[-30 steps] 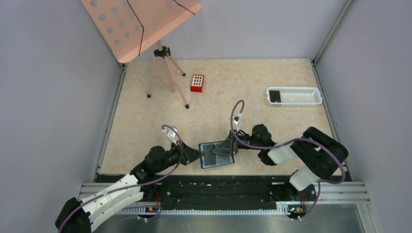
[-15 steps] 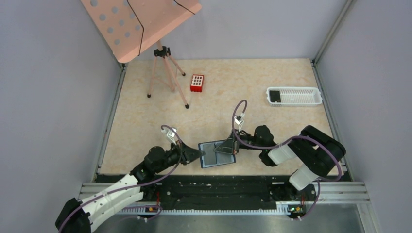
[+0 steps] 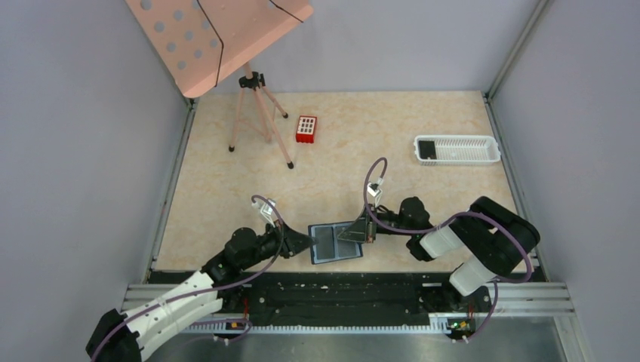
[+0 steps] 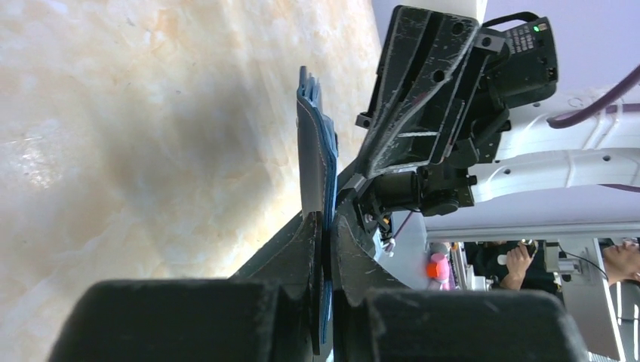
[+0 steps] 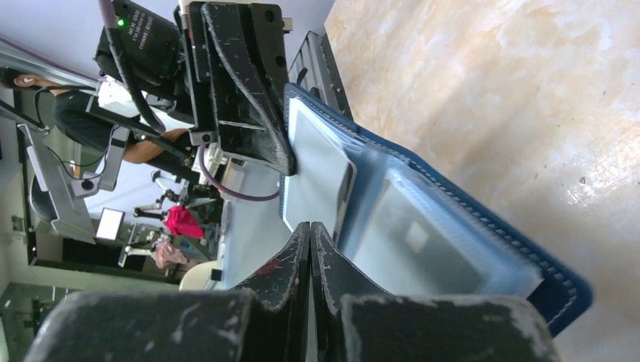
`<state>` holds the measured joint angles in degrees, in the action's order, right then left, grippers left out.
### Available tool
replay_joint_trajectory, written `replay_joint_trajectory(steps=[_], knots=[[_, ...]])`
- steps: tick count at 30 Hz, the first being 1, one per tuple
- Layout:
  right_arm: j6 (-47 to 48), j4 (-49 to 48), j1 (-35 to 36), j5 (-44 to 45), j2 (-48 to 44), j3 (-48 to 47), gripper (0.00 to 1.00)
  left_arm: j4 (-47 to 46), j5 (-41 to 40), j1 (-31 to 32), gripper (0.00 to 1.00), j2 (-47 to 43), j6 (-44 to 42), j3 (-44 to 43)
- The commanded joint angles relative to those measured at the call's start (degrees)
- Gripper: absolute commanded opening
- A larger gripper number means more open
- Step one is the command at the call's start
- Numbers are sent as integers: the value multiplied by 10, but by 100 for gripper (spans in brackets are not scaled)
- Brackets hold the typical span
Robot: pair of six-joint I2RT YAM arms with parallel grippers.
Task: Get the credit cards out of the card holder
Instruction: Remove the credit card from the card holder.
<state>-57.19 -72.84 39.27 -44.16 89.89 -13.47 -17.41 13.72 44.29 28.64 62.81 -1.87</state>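
Note:
The blue card holder point(image 3: 332, 243) is held open above the table near its front edge, its greyish pockets point(image 5: 445, 245) facing up. My left gripper point(image 3: 304, 241) is shut on its left edge, the blue edge point(image 4: 315, 151) pinched between the fingers. My right gripper point(image 3: 356, 232) is shut over the right half; its tips point(image 5: 310, 226) meet at the near edge of a glossy credit card point(image 5: 317, 181) sitting in a pocket. Whether that card is pinched I cannot tell. Another dark credit card point(image 3: 427, 148) lies in the white tray.
The white slotted tray point(image 3: 468, 149) stands at the back right. A small red box point(image 3: 306, 129) and a pink stand on a tripod point(image 3: 256, 113) are at the back left. The metal rail point(image 3: 340, 290) runs along the front edge.
My right gripper has closed and slid slightly right and toward the front edge over the card holder. The left gripper keeps its hold and has not moved.

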Motion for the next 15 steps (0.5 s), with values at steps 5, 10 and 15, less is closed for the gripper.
replay_joint_trajectory(steps=[5, 10, 15], knots=[[4, -35, -9, -25, -14, -3, 0, -34, 3, -3, 0, -3, -7, -6], [2, -22, -9, -19, -17, -9, 25, -67, 7, -3, 0, -3, 1, 0], [-3, -28, -9, -25, -7, -18, 32, -87, 20, -3, 0, 12, 3, -2]])
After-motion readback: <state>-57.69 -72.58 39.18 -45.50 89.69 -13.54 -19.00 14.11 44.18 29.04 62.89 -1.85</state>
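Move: The credit card I'm after sits in its sleeve some 5 cm to the left of my right hand and about 2 cm back, nearly level with it. The other half of the card holder, with its clear sleeves, lies right at my right fingers, roughly 1 cm back and 2 cm below. My left hand already grips the holder's left edge, and from it the card is about 4 cm to the right and 1 cm back. I keep my right hand practically in place beside the card's free edge, with the fingers pointing left and no real turn of the wrist, then spread the shut fingertips to about a third open, one above the other, to straddle that edge. My left hand keeps its pinch on the holder, dipping and coming back up by about half a centimetre. ##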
